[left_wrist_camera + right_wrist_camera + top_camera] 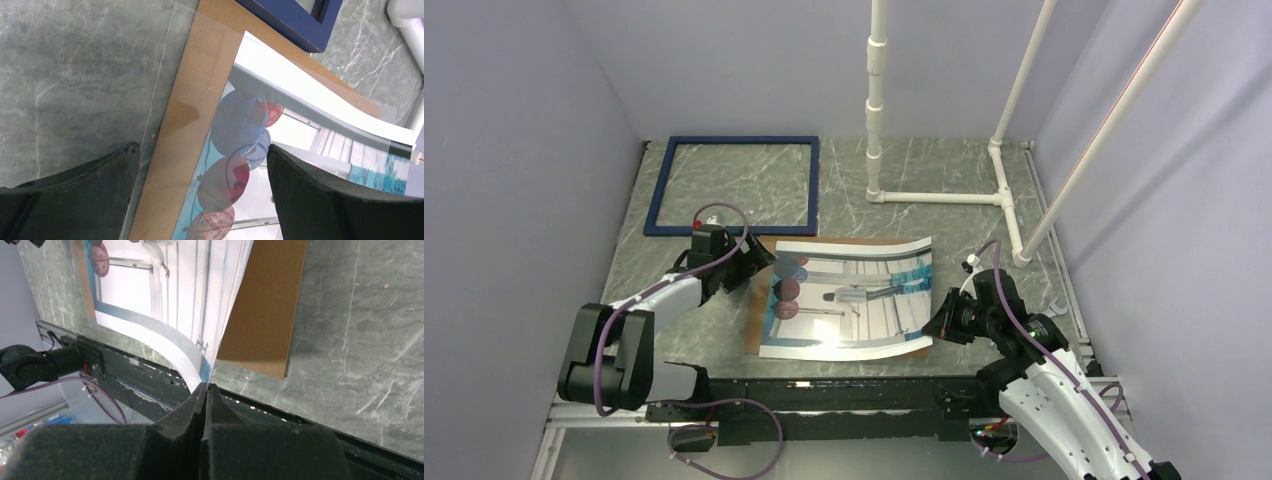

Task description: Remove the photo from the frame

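Note:
The navy frame (742, 141) lies with nothing in it at the back left; one corner of it (295, 20) shows in the left wrist view. The photo (854, 295) rests curled on a brown hardboard (754, 320) in the middle of the table. My right gripper (206, 386) is shut on the near right corner of the photo (175, 285), which bows up off the hardboard (265, 305). My left gripper (200, 150) hangs open over the photo's left end (240, 125), its fingers straddling the hardboard's edge (185, 110) without touching it.
A clear sheet (165, 75) lies over the hardboard's left edge. A white pipe stand (876, 100) rises at the back right, its base pipes on the table. A black rail (824, 395) runs along the near edge. Grey walls close in on both sides.

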Action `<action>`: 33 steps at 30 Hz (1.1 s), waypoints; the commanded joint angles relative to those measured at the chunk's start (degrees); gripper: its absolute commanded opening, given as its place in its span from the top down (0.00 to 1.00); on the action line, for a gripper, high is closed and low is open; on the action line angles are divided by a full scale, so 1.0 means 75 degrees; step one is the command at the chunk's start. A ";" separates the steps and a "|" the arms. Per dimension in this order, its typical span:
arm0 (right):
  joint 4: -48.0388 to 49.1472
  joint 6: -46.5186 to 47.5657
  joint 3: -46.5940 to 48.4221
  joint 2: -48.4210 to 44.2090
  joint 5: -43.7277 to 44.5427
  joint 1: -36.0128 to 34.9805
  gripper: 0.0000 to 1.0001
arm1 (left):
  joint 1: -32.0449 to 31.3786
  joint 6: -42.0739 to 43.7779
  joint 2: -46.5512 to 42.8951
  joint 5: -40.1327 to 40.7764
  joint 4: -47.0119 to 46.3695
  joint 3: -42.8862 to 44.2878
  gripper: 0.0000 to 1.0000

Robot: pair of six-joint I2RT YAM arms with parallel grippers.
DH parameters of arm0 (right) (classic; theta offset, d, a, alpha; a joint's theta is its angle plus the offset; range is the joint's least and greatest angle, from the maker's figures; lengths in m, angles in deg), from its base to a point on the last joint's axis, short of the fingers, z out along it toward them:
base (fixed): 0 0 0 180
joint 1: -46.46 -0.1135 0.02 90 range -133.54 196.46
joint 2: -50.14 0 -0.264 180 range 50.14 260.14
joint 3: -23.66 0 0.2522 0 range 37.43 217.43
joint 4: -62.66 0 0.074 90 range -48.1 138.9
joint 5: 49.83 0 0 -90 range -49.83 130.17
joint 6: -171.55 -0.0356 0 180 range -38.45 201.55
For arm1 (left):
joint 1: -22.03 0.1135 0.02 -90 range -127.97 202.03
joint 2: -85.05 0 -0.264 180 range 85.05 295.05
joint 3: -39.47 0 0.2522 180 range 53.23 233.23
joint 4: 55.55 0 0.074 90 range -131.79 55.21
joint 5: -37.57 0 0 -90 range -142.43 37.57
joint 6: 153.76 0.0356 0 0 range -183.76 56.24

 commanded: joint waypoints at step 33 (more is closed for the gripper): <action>0.0224 -0.1000 -0.0108 -0.0951 0.0534 -0.0003 0.82 | -0.0055 0.0314 0.0520 -0.0318 -0.0024 0.0642 0.01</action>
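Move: The photo's near right corner is already pinched in the shut right fingers; the photo's middle lies about 15 cm left of that hand, 11 cm farther out and 7 cm lower, with the brown board under it, its middle roughly 18 cm left and 11 cm ahead. From the open left hand the photo's middle is about 20 cm right, 7 cm back and slightly below. Rising about 1 cm, the right fingers open a fifth, loosening their pinch on the photo's near right corner. ##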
